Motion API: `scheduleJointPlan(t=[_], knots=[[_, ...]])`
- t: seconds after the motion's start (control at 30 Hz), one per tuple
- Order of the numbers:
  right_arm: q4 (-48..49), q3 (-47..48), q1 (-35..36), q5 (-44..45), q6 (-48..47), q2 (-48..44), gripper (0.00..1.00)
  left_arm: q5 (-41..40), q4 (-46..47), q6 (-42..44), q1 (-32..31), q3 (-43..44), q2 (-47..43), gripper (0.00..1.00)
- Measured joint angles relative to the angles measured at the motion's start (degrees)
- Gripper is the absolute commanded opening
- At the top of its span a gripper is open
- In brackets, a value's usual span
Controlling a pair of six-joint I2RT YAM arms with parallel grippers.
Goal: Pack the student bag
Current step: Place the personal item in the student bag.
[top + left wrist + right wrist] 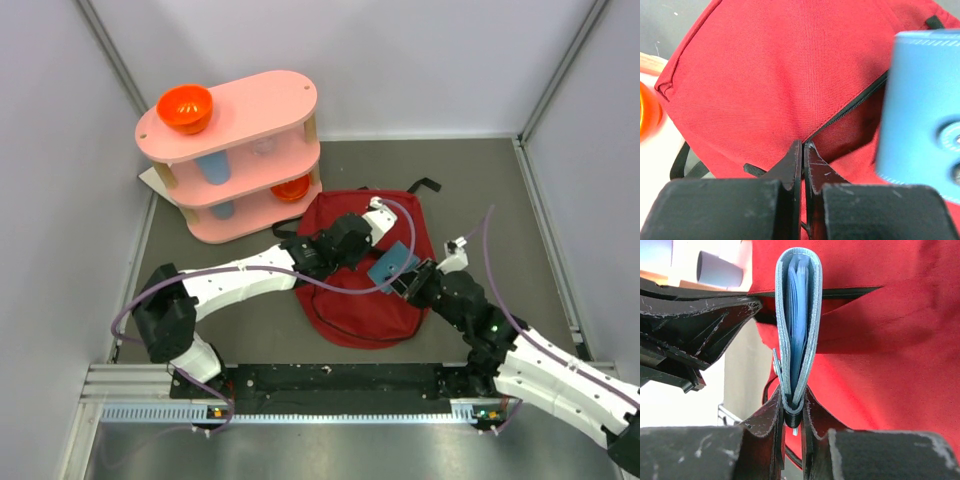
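The student bag point(350, 310) is dark red fabric and lies flat in the middle of the table, also filling the left wrist view point(765, 75) and the right wrist view point(890, 340). Its black zip point(850, 107) gapes a little. My left gripper point(368, 225) point(804, 145) is shut at the end of that zip, pinching the bag's edge there. My right gripper point(412, 278) point(792, 400) is shut on a blue folded wallet-like case point(392, 265) point(797, 330), held upright just above the zip slit. The same case point(920, 100) shows to the right of my left fingers.
A pink three-tier shelf point(230, 150) stands at the back left, with an orange bowl point(185, 108) on top, another orange bowl point(290, 188) on a lower tier and blue cups point(212, 165). A black bag strap point(425, 185) sticks out behind. Grey walls enclose the table.
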Motion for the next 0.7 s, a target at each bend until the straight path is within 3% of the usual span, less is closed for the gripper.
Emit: scheduleJointPlan(t=[0.5, 0.7], knots=[[24.30, -2.29, -0.46, -14.67, 8.04, 18.01, 0.00, 2.08, -1.73, -4.31, 0.39, 1.62, -0.81, 0.00], [33.38, -3.10, -6.36, -22.01, 11.54, 26.97, 0.00, 1.03, -2.05, -5.16, 0.70, 1.66, -0.81, 0.00]])
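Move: The right hand already holds the blue wallet; the bag opening it is taken to lies about 6 cm ahead, 4 cm left and some 4 cm below. The left fingertips, holding the opening's edge, are roughly 5 cm ahead and 8 cm left, about level; the bag's curved lower zip is 10 cm back, 7 cm left and 9 cm down. From the left hand the opening is 4 cm right, 1 cm ahead, just below. Right hand carries the gripped wallet about 6 cm left, tilting 20 degrees and dipping late, to the held-up opening. ##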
